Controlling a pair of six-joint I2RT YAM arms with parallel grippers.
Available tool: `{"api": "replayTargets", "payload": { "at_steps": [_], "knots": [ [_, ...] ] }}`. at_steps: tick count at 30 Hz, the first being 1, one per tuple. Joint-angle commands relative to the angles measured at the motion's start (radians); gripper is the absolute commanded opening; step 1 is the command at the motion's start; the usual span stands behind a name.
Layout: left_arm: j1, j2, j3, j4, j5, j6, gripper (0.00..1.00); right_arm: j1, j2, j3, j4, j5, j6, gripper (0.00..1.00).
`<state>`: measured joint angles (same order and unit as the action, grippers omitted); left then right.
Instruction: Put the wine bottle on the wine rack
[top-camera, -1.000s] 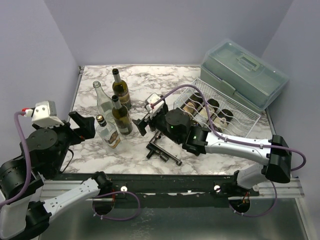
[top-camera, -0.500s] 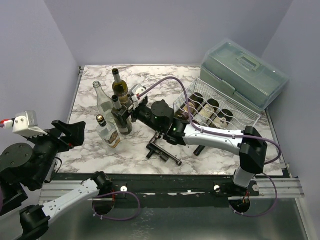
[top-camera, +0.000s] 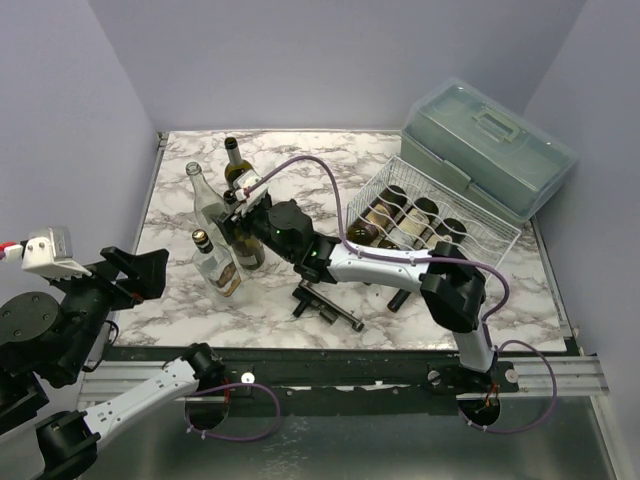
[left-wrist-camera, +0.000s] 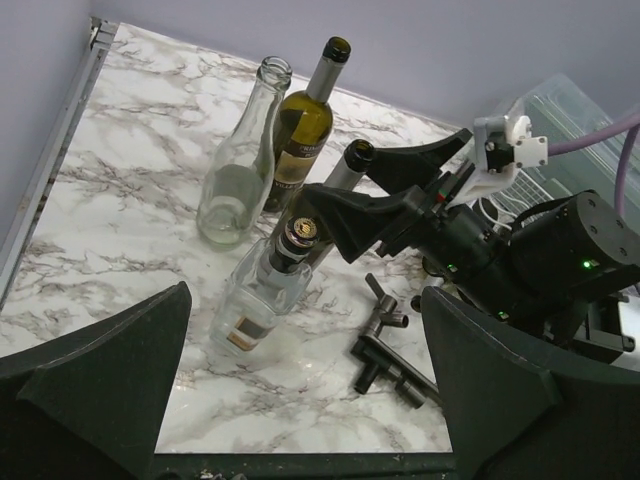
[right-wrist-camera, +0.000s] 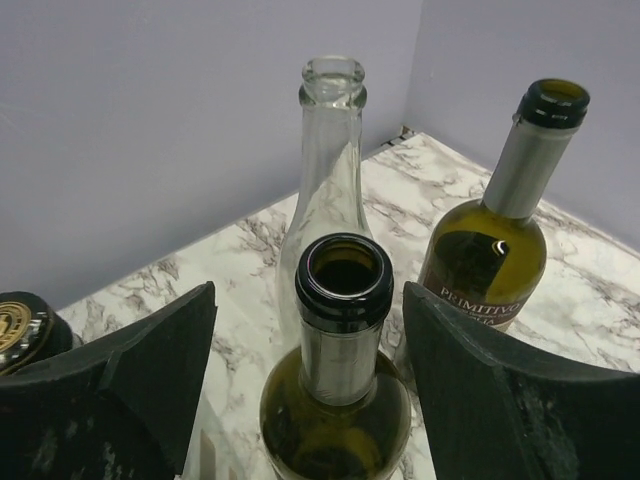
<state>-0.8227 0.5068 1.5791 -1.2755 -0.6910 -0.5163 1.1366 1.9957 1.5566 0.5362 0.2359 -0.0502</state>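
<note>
A dark green wine bottle (top-camera: 246, 245) stands open-topped on the marble table among other bottles. My right gripper (top-camera: 237, 212) is open, one finger on each side of the bottle's neck (right-wrist-camera: 345, 300), not touching it. The left wrist view shows the same bottle (left-wrist-camera: 345, 172) with the right gripper (left-wrist-camera: 375, 190) around its neck. The silver wire wine rack (top-camera: 497, 236) sits at the back right and holds three bottles lying down. My left gripper (top-camera: 135, 272) is wide open and empty, raised off the table's near left edge.
An olive-labelled bottle (top-camera: 241, 180), a clear bottle (top-camera: 208, 205) and a square clear bottle with a black cap (top-camera: 216, 266) stand close around the wine bottle. A black metal tool (top-camera: 326, 305) lies in front. A grey-green lidded plastic box (top-camera: 490, 145) stands behind the rack.
My right arm has swung left from mid-table to the bottles, and its open fingers now straddle the green bottle's neck. My left arm has shifted only slightly to the left.
</note>
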Motion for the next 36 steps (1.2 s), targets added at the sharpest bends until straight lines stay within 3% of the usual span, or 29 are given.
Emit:
{"api": "replayTargets", "payload": {
  "at_steps": [1, 10, 20, 25, 28, 36],
  "knots": [
    [-0.007, -0.025, 0.025, -0.053, -0.012, 0.015, 0.99, -0.014, 0.064, 0.053, 0.034, 0.034, 0.009, 0.76],
    [-0.037, -0.06, 0.045, -0.058, -0.053, -0.022, 0.99, -0.021, 0.114, 0.047, 0.091, 0.02, -0.057, 0.49],
    [-0.064, -0.041, 0.026, -0.044, -0.061, -0.039, 0.99, -0.026, -0.001, -0.032, 0.141, 0.009, -0.15, 0.01],
    [-0.07, -0.025, 0.019, -0.037, -0.063, -0.041, 0.99, -0.029, -0.166, -0.153, 0.227, -0.065, -0.213, 0.01],
    [-0.075, -0.012, 0.009, -0.024, -0.06, -0.042, 0.99, -0.029, -0.277, -0.2, 0.196, -0.163, -0.244, 0.01],
    [-0.078, 0.028, -0.033, 0.026, -0.04, -0.036, 0.99, -0.029, -0.568, -0.295, -0.197, -0.541, -0.421, 0.01]
  ]
}}
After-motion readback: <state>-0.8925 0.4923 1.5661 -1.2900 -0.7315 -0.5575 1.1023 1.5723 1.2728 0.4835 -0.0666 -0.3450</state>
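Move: The wine bottle due next already stands between the right hand's open fingers at neck height, its middle about 2 cm ahead, 2 cm left and 14 cm below. Another wine bottle stands some 12 cm beyond it, a tall clear bottle about 7 cm farther out and 7 cm to its left, and the square liquor bottle roughly 8 cm nearer and 5 cm to its left. From the left hand it lies about 24 cm ahead and 11 cm right, 26 cm lower. The right fingers close and pinch the wine bottle's neck just below the mouth, after easing down about 4 cm and slightly forward over it. Keeping that grip, the hand lifts about 12 cm while swinging right and back, away from the other bottles, ever faster, with the fingertips tipping up some 20 degrees and the hand turning a little counter-clockwise. ##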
